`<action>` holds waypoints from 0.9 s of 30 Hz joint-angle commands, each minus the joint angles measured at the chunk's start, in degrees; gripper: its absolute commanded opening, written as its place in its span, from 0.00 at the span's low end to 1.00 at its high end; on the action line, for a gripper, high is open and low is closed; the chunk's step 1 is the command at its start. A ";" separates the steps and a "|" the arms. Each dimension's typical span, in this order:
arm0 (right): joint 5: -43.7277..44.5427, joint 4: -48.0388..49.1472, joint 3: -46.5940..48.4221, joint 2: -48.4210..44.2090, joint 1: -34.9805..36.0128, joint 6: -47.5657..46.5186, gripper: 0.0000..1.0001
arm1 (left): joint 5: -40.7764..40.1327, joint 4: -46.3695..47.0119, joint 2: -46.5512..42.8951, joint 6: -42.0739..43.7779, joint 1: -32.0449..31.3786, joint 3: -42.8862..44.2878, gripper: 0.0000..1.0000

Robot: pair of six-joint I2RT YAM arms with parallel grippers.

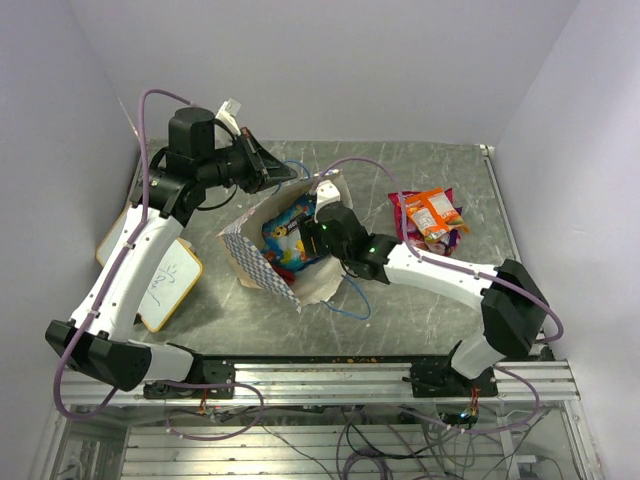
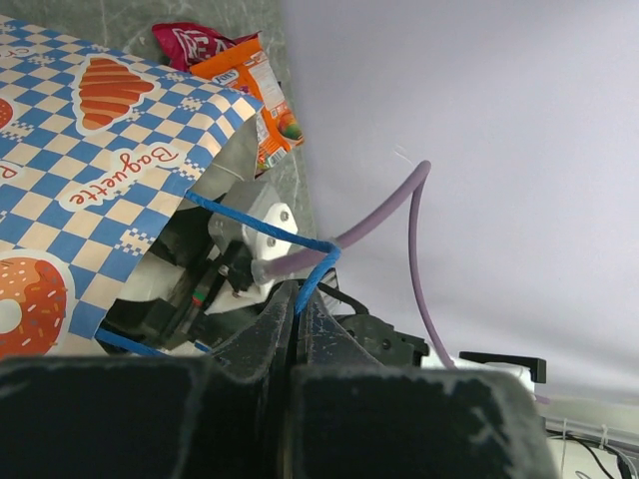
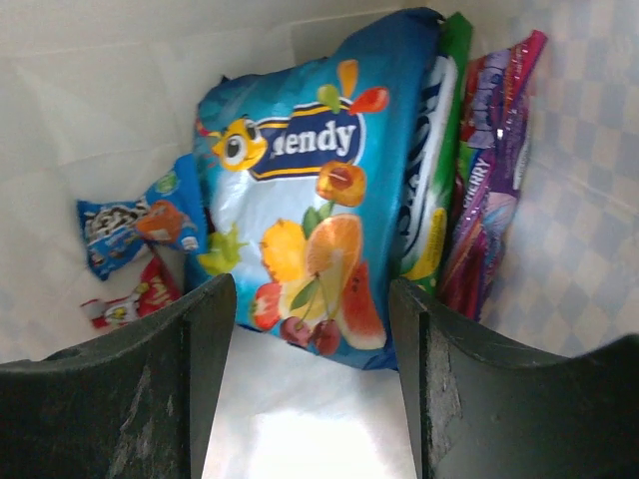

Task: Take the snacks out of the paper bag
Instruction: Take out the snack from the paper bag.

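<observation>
The paper bag (image 1: 255, 262) stands upright, mouth facing up. My left gripper (image 1: 268, 172) (image 2: 297, 291) is shut on the bag's blue cord handle (image 2: 260, 222) and holds it up. My right gripper (image 1: 318, 232) (image 3: 312, 329) is inside the bag, open. The lower end of a big blue fruit packet (image 3: 319, 200) (image 1: 290, 235) sits between its fingertips, not clamped. Green (image 3: 439, 170) and purple (image 3: 489, 200) packets stand beside it. Small blue (image 3: 130, 225) and red (image 3: 135, 299) packets lie deeper left. More snacks (image 1: 432, 215) (image 2: 265, 100) lie outside on the table.
A yellow-framed whiteboard (image 1: 165, 280) lies at the left, under the left arm. The second blue handle (image 1: 350, 300) hangs loose in front of the bag. White walls close off the back and both sides.
</observation>
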 commanded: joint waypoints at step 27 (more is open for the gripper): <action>4.19 -1.13 4.31 12.62 -0.41 11.26 0.63 | 4.47 6.54 0.03 1.13 -0.34 4.12 0.07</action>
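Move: The blue Mendy packet inside the paper bag lies about 4 cm ahead of the right hand, 2 cm to its left and 8 cm below. At about the packet's depth, a green-edged packet stands 8 cm ahead and 4 right of the hand, and a purple packet 8 ahead and 7 right; a small red packet lies 5 back, 6 left and 10 below. From the left hand, the Mendy packet is roughly 5 cm ahead, 4 right and 30 below. The right hand's open fingers come down astride the lower right part of the Mendy packet, the right finger arriving at its seam with the green-edged packet; whether they touch can't be seen. The hand sinks nearly 6 cm, easing some 2 cm forward early on and turning about 10 degrees clockwise. The left hand keeps its pinch on the blue handle and rises about 2 cm. ##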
